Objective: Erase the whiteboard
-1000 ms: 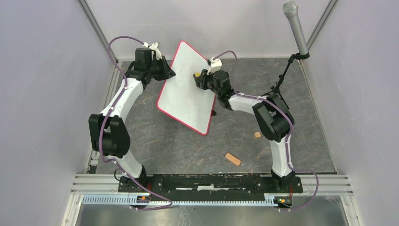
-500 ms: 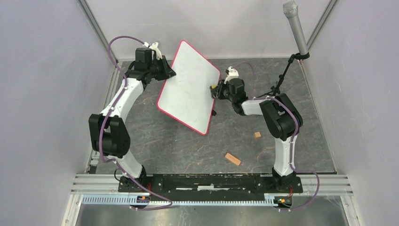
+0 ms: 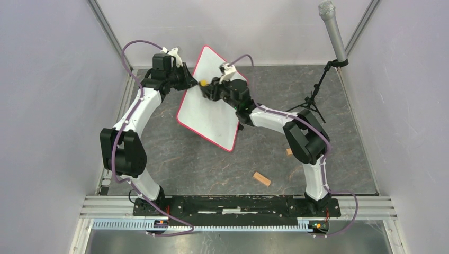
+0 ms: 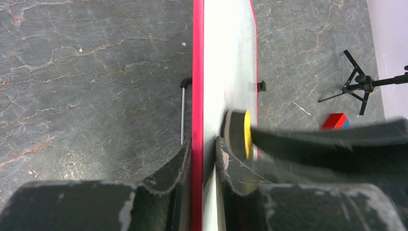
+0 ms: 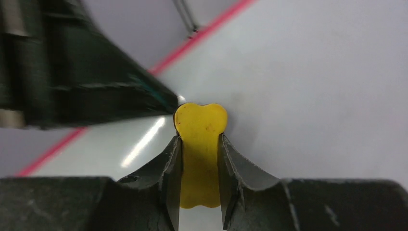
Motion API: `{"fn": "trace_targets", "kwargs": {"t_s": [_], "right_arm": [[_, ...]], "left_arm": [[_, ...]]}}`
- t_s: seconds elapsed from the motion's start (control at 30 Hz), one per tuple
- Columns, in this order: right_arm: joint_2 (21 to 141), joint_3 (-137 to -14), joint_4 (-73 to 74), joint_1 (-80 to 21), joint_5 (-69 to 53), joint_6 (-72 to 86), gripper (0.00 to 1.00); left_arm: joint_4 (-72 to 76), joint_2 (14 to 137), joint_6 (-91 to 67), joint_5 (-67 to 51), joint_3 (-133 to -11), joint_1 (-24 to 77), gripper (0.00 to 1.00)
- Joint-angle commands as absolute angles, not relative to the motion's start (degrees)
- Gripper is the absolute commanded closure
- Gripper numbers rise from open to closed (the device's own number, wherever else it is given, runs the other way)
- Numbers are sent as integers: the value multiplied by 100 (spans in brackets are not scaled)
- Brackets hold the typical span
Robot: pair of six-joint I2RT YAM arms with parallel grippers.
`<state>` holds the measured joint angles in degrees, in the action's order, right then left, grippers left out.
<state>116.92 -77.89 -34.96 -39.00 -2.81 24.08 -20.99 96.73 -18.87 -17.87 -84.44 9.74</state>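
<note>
The whiteboard (image 3: 206,114) is held tilted up off the table, its face blank white with a thin red rim. My left gripper (image 3: 186,80) is shut on the board's upper left edge; in the left wrist view its jaws (image 4: 202,144) pinch the red rim (image 4: 197,72) edge-on. My right gripper (image 3: 207,88) is shut on a yellow eraser (image 3: 203,83) and presses it against the board's face close to the left gripper. From the right wrist, the yellow eraser (image 5: 200,139) sits between the fingers against the white board (image 5: 298,86).
A microphone (image 3: 332,32) on a small tripod (image 3: 313,100) stands at the back right. Two wooden blocks (image 3: 261,179) (image 3: 289,152) lie on the grey table near the right arm. A red and blue block (image 4: 337,121) lies beyond the board. Walls close both sides.
The right gripper swept the eraser across the board: from mid-board to the right edge, then back left to the upper part beside the left gripper. The left arm and board stayed still.
</note>
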Motion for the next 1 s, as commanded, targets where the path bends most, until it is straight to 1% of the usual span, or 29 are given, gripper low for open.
{"fn": "trace_targets", "kwargs": {"t_s": [0.0, 0.07, 0.13, 0.3, 0.4, 0.6, 0.67, 0.73, 0.8, 0.9, 0.97], "right_arm": [[12092, -8603, -3355, -4342, -1215, 2296, 70], [12136, -8746, -3139, -4328, -1163, 2158, 70], [12043, -8565, -2982, -4307, -933, 1991, 70], [11577, -7271, -3329, -4276, -850, 2137, 70], [11259, -6421, -3455, -4270, -527, 2263, 71], [10942, -5999, -3342, -4105, -397, 2262, 72], [10635, -5880, -3190, -4090, -186, 2076, 72], [10263, -5700, -3008, -4053, -37, 1966, 73], [9825, -5295, -2996, -3956, 26, 1966, 73], [9255, -4610, -2839, -3758, 116, 2009, 73], [8934, -4184, -2553, -3584, 112, 2056, 73]], "left_arm": [[-2465, 9719, -1740, -2128, -8460, 1414, 98], [-2471, 9715, -1748, -2129, -8464, 1412, 98], [-2470, 9728, -1764, -2127, -8472, 1406, 98], [-2540, 9814, -1792, -2125, -8545, 1398, 98], [-2539, 9810, -1823, -2112, -8540, 1397, 98], [-2540, 9756, -1844, -2103, -8535, 1389, 96], [-2564, 9723, -1824, -2060, -8534, 1380, 90], [-2599, 9690, -1804, -2016, -8555, 1372, 81], [-2632, 9677, -1801, -2004, -8576, 1356, 70], [-2635, 9636, -1819, -2017, -8580, 1304, 59], [-2641, 9571, -1836, -2016, -8578, 1266, 49]]}}
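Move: The right hand holds the yellow eraser against the whiteboard's upper left part. From it, the black clip on the board's low right edge, near which it will end, lies about 13 cm back, 12 cm right and 13 below; the whiteboard's middle is some 4 cm back, 3 right and 4 down, and the red-blue block about 12 back, 34 right and 17 down. The left hand has the board's left edge between its fingers, that clip about 15 back, 16 right and 15 below it. Eraser pad to the board at first, the right hand carries on left and up about 4 cm, then turns back and sweeps right, down and back towards the board's low right edge, roughly 18 cm, its left side dipping some 10 degrees, grip kept; the eraser ends clear of the face. The left hand stays at the left edge, its fingers starting to open only at the very end. ##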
